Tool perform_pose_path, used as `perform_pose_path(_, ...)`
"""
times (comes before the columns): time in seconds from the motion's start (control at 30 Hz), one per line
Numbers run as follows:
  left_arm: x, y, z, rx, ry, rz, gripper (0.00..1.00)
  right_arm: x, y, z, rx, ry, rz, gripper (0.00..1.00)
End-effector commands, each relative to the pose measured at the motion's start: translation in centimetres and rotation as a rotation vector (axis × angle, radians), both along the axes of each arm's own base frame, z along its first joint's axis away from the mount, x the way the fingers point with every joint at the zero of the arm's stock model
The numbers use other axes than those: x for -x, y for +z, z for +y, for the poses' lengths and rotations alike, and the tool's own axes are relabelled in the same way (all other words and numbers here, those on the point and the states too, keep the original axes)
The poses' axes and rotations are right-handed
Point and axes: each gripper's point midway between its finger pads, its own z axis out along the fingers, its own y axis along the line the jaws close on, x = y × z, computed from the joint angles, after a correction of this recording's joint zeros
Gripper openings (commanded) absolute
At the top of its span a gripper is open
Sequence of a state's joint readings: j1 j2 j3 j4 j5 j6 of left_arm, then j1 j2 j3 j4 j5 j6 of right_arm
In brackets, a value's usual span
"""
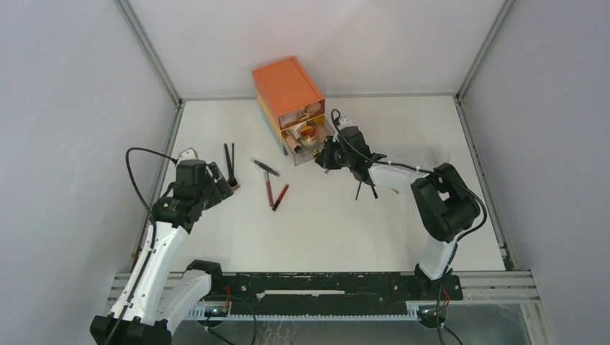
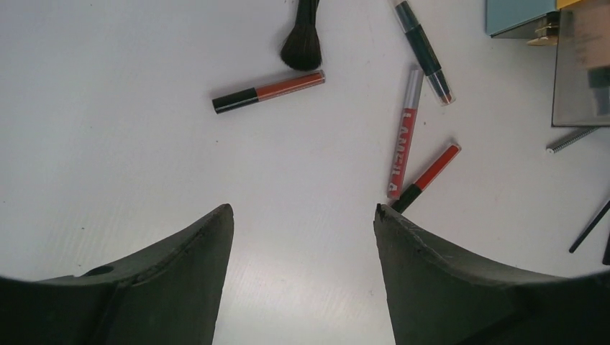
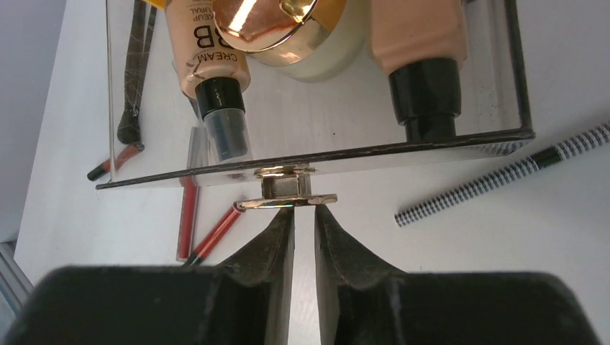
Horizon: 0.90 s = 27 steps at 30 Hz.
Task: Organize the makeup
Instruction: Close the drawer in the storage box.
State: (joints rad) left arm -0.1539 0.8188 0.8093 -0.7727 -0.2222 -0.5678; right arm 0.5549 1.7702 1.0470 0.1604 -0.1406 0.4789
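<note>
My right gripper (image 3: 303,210) has its jaws drawn close, tips against the gold handle (image 3: 286,202) of the open clear drawer (image 3: 431,144). Inside lie two beige foundation tubes (image 3: 208,57) (image 3: 421,43) and a round gold compact (image 3: 288,29). The drawer belongs to the orange chest (image 1: 288,90). My left gripper (image 2: 303,212) hangs open over bare table, nothing between its fingers. Ahead of it lie a red-and-black lip tube (image 2: 267,91), a black brush (image 2: 301,43), a red tube (image 2: 404,133), a red pencil (image 2: 428,176) and a dark pen (image 2: 426,50).
A black-and-white striped pencil (image 3: 503,176) lies right of the drawer front. Thin black brushes (image 1: 360,188) rest under the right forearm, and two more brushes (image 1: 230,162) lie by the left gripper (image 1: 223,188). Grey walls enclose the white table (image 1: 431,230).
</note>
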Motion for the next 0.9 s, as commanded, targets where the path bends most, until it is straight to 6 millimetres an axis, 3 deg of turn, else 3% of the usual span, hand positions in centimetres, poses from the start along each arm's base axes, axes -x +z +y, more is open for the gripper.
perform_pose_path(0.0, -0.9, 0.8, -0.8, 0.030, -0.038, -0.059, 0.76, -3.8, 4.2, 1.8, -0.077, -0.012, -0.125, 0.23)
perform_pose_path(0.17, -1.1, 1.0, -1.0, 0.030, -0.055, -0.065, 0.77, -6.2, 5.8, 3.0, -0.101, -0.023, -0.167, 0.23)
perform_pose_path(0.37, -1.3, 1.2, -1.0, 0.023, -0.063, -0.074, 0.77, -8.2, 6.3, 3.9, -0.126, -0.038, -0.181, 0.23)
perform_pose_path(0.6, -1.7, 1.3, -1.3, 0.029, -0.081, -0.081, 0.78, -8.2, 7.0, 4.1, -0.139, -0.035, -0.180, 0.23)
perform_pose_path(0.73, -1.8, 1.4, -1.4, 0.023, -0.091, -0.084, 0.78, -7.0, 8.4, 2.4, -0.121, -0.035, -0.209, 0.23)
perform_pose_path(0.87, -2.2, 1.5, -1.5, 0.022, -0.100, -0.094, 0.78, -5.7, 9.4, -0.9, -0.095, -0.064, -0.226, 0.24)
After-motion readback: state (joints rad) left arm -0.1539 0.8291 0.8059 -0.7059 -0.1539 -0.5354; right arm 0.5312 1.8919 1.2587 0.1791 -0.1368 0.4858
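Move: The knob of the open middle drawer is right at the right fingertips, about 2 cm ahead and 1 cm left of the hand, level with it. The storage box's middle stands some 13 cm ahead and 7 cm left. Down on the table, about 8 cm below, a striped pen lies 4 cm right and 2 cm back. From the left hand, the knob is roughly 11 cm ahead, 24 cm right and 7 cm lower. Its nearly shut fingertips already against the drawer's knob, the right hand pushes the drawer forward and left towards the storage box, some 7 cm forward and 3–4 cm left, rising about 3 cm on the way. It halts briefly, then eases back and to the right by 1–2 cm, so the fingertips come free of the knob; the fingers stay as they are. ##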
